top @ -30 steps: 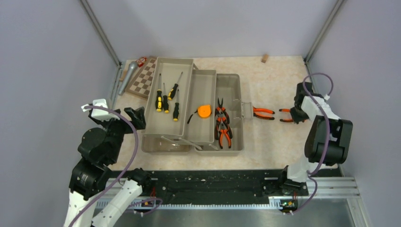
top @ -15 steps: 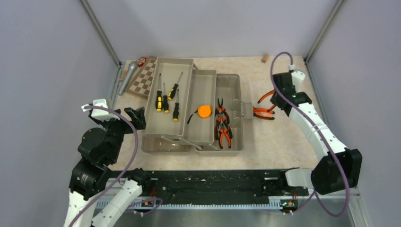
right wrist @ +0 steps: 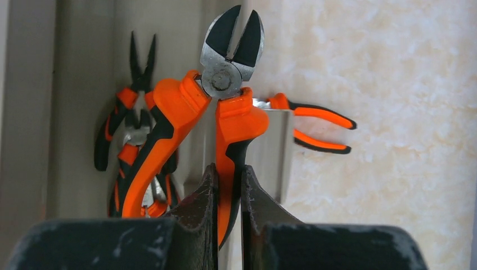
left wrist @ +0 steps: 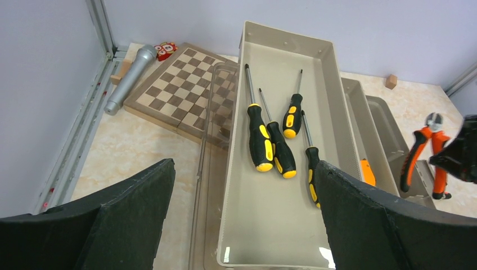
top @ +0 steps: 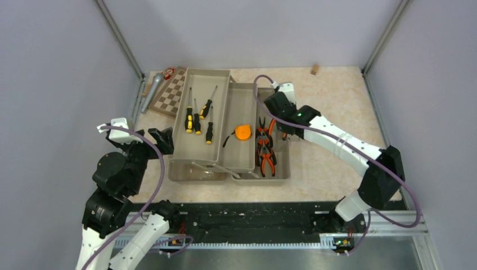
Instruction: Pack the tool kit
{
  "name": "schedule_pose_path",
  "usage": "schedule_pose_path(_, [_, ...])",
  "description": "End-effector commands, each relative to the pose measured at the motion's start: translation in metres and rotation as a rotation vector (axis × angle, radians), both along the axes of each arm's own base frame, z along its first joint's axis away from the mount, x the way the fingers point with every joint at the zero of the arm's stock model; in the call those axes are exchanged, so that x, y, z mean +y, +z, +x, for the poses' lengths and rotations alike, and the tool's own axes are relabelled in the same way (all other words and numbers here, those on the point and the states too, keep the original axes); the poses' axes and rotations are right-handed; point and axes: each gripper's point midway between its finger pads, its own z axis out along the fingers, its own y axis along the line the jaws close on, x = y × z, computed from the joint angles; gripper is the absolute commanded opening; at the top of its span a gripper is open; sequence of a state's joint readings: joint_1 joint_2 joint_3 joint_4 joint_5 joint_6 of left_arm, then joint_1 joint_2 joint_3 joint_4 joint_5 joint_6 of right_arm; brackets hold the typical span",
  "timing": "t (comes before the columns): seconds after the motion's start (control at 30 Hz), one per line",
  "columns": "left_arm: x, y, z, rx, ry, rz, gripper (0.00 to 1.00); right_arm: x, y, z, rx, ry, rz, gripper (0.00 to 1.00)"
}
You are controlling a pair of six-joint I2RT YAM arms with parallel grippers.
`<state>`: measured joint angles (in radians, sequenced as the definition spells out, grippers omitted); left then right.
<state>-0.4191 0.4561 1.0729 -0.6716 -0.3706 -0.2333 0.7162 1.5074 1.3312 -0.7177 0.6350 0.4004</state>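
The open toolbox [top: 281, 175] stands mid-table with its beige trays [top: 185, 152] fanned out to the left. Several yellow-black screwdrivers [top: 197, 121] lie in the far-left tray and an orange tape measure [top: 243, 133] in the middle one. Three orange-handled pliers [top: 264, 149] lie in the right compartment. My right gripper [top: 279, 121] hangs over that compartment's far end, shut on one handle of orange cutting pliers [right wrist: 225, 95], jaws pointing away from it. Another pair of pliers [right wrist: 315, 126] lies on the table beyond the box's metal latch. My left gripper [left wrist: 243, 166] is open at the trays' left near corner, holding nothing.
A brown-and-cream chessboard [top: 171, 95] and a silver microphone [top: 152, 93] lie at the back left, beside the trays. A small wooden block [top: 315, 69] sits by the back wall. Grey walls close in the table on three sides.
My right arm has lifted the cutting pliers off the table at the right and swung them left, over the toolbox's right compartment. The left arm has not moved.
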Motion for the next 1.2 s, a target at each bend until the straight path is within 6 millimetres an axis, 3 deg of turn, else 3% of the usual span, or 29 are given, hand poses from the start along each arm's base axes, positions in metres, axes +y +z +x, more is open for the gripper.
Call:
schedule_pose_path(0.0, [-0.002,0.015,-0.001,-0.052,-0.013,-0.028,0.99,0.043,0.012,0.005,-0.01,0.11,0.044,0.0])
schedule_pose_path(0.23, [-0.002,0.014,-0.001,-0.048,-0.013,-0.027,0.99,0.085,-0.014,0.002,0.071,0.227,0.14,0.0])
schedule_pose_path(0.47, [-0.001,0.014,-0.001,-0.048,-0.008,-0.027,0.99,0.108,-0.05,0.002,0.165,0.281,0.162,0.01])
schedule_pose_path(0.6, [-0.001,0.014,-0.001,-0.048,-0.006,-0.026,0.99,0.11,-0.067,0.006,0.181,0.271,0.15,0.03])
schedule_pose_path(0.73, [-0.001,0.016,-0.001,-0.047,-0.006,-0.026,0.99,0.11,-0.077,0.009,0.203,0.266,0.17,0.16])
schedule_pose_path(0.93, [0.003,0.018,-0.004,-0.044,0.008,-0.038,0.99,0.103,-0.057,0.01,0.164,0.271,0.19,0.44])
schedule_pose_path(1.17, [0.009,0.021,-0.008,-0.051,0.035,-0.046,0.99,0.078,0.006,0.01,0.043,0.287,0.254,0.56])
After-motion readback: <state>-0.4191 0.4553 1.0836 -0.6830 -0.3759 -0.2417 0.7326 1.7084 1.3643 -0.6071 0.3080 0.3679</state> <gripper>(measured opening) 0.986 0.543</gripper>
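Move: The right hand holds the orange cutters up over the toolbox's right compartment; the pliers pile lies about 8 cm to its left, 4 cm back and 13 cm below. Tape measure: some 17 cm left, level ahead, 8 cm below. Loose pliers on the table: about 12 cm right, level ahead, 17 cm below. From the left hand the pile is roughly 39 cm right, 10 cm ahead, 30 cm below. Right hand lowers the held cutters about 10 cm down and left onto the pliers pile, opens, rises slightly. ##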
